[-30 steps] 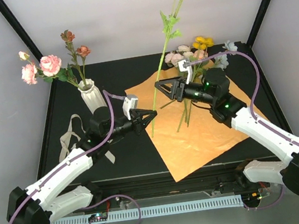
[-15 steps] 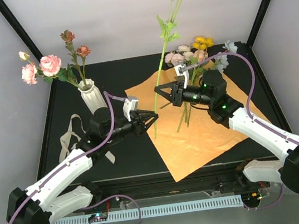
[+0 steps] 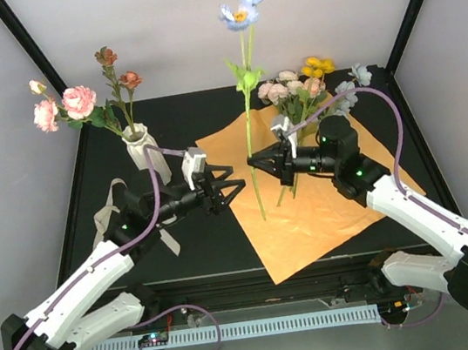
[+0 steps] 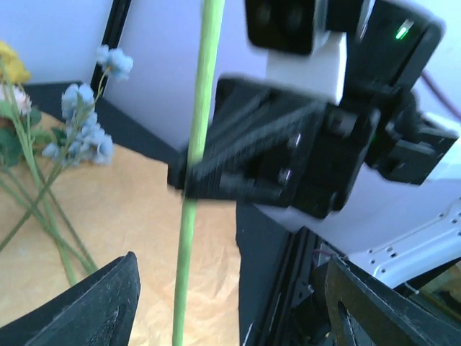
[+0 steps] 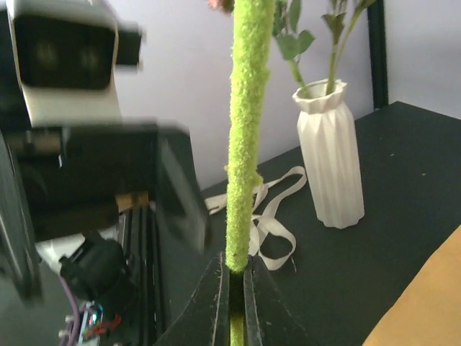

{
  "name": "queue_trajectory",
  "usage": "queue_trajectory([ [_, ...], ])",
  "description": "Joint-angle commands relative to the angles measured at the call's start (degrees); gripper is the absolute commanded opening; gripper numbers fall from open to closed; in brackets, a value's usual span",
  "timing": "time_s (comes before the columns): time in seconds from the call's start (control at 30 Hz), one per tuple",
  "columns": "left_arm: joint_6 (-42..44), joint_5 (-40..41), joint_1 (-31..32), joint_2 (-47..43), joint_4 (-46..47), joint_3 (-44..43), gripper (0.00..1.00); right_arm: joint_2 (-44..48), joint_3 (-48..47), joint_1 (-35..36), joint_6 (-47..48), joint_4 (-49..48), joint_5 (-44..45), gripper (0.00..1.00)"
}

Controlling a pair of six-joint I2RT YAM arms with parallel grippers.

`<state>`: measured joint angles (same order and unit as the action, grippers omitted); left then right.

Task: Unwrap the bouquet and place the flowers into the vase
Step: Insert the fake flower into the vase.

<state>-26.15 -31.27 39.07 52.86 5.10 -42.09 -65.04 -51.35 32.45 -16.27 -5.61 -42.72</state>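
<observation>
A long green stem (image 3: 251,150) with pale-blue blooms (image 3: 239,14) stands nearly upright over the paper's left edge. My right gripper (image 3: 254,164) is shut on this stem, seen close up as the stem (image 5: 245,137) pinched between the right gripper (image 5: 234,288) fingers. My left gripper (image 3: 234,179) is open just left of the stem (image 4: 193,187), not touching it. The off-white ribbed vase (image 3: 140,150) at the back left holds pink and reddish flowers (image 3: 78,101). The bouquet's orange paper (image 3: 311,216) lies spread flat, with the other flowers (image 3: 302,87) on its far end.
A cream ribbon (image 3: 113,212) lies on the black table left of the left arm, near the vase's foot, and shows as the ribbon (image 5: 268,216) beside the vase (image 5: 330,155). Black frame posts (image 3: 30,47) rise at the back corners.
My left gripper opened and released the stem. My right gripper shut on the stem and swung it upright, moving toward the front.
</observation>
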Motion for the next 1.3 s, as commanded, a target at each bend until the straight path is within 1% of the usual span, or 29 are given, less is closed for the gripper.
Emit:
queue_trajectory([
  [0.0, 1.52, 0.67, -0.14, -2.12, -3.69, -7.53, 0.72, 3.90, 2.59, 0.37, 11.44, 1.92, -5.17, 0.01],
  [0.13, 1.79, 1.30, -0.27, -1.77, -6.14, -11.29, 0.70, 5.45, 4.27, 1.21, 14.47, -0.43, -8.68, 0.01],
  [0.2, 0.81, 0.09, -0.30, -1.27, -5.13, -12.12, 0.68, 5.16, 3.91, 2.09, 16.24, 0.40, -10.56, 0.01],
  [0.3, -1.56, -2.48, -0.29, -0.41, -1.34, -12.28, 0.66, 4.17, 2.73, 3.76, 18.64, 3.30, -10.83, 0.01],
  [0.47, -3.00, -5.76, -0.28, 1.24, 1.66, -13.14, 0.62, 2.42, 2.21, 5.22, 18.37, 3.87, -11.09, 0.01],
  [0.53, -2.61, -5.39, -0.30, 1.37, 1.73, -13.23, 0.59, 1.75, 2.07, 5.98, 18.86, 4.30, -11.98, 0.01],
  [0.6, -2.51, -4.78, -0.44, 1.30, 1.79, -13.08, 0.53, 1.67, 1.96, 6.85, 19.48, 4.71, -11.71, 0.01],
  [0.67, -2.67, -4.48, -0.48, 1.07, 2.22, -12.71, 0.43, 1.64, 1.86, 7.50, 19.37, 4.71, -11.33, 0.01],
  [0.7, -2.72, -4.12, -0.42, 0.90, 2.27, -12.55, 0.37, 1.55, 1.82, 7.68, 19.35, 4.77, -11.38, 0.01],
  [0.73, -2.87, -3.73, -0.49, 0.80, 2.39, -12.46, 0.27, 1.45, 1.86, 7.82, 19.41, 4.92, -11.42, 0.01],
  [0.77, -2.89, -3.55, -0.52, 0.62, 2.49, -12.35, 0.13, 1.37, 1.95, 7.88, 19.55, 5.12, -11.31, 0.01],
  [0.8, -2.76, -3.54, -0.49, 0.39, 2.58, -12.28, 0.05, 1.27, 2.10, 7.86, 19.52, 5.14, -10.90, 0.01],
  [0.83, -2.39, -3.47, -0.52, 0.14, 2.44, -12.29, 0.02, 1.21, 2.18, 7.85, 19.48, 5.21, -10.29, 0.01],
  [0.9, -1.09, -2.75, -0.56, -0.64, 1.79, -12.18, 0.02, 1.04, 2.12, 7.83, 18.31, 5.25, -8.13, 0.06],
  [1.0, 3.43, 0.74, -0.57, -2.38, -1.07, -12.25, 0.02, 1.45, 1.94, 7.84, 15.36, 5.14, -4.77, 0.20],
  [1.1, 9.73, 8.56, -0.71, -3.72, -6.37, -14.16, 0.02, 2.82, 2.19, 7.89, 11.40, 4.84, -1.34, 0.40],
  [1.13, 12.12, 11.41, -0.80, -3.99, -7.96, -15.13, 0.02, 3.55, 2.49, 7.85, 10.43, 4.88, -0.38, 0.45],
  [1.2, 16.79, 16.78, -0.87, -4.48, -10.14, -16.71, 0.01, 5.54, 3.81, 7.88, 8.37, 4.32, 1.86, 0.51],
  [1.27, 21.17, 22.25, -1.03, -4.97, -10.71, -17.54, 0.02, 7.58, 5.63, 7.89, 6.12, 3.70, 5.50, 0.54],
])
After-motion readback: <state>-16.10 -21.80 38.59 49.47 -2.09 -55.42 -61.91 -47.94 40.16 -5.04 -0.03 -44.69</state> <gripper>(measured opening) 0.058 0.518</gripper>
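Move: The blue flower's green stem stands upright in the right hand's closed fingers, about 5 cm ahead of the open left hand, 4 cm to its right and 1 cm above it. Seen from the right hand, that left gripper waits some 5 cm back, 4 cm to the left and 1 cm lower. The vase lies roughly 25 cm ahead of the left hand, 20 cm left and 18 cm down; the remaining flowers are about 27 cm ahead of the right hand, 15 cm right and 27 cm down. The left hand rises about 8 cm with open fingers while the right, still pinching the stem, draws it back about 8 cm towards the left hand's line, sinking a little, edging left and turning some 20 degrees counter-clockwise, until the left fingers shut on the stem just under its leaves. The right fingers then open to about half and let go of the stem, that hand easing forward, as the left lifts a further 2 cm, swings about 3 cm left and rolls so that the stem's top leans back towards the base. ##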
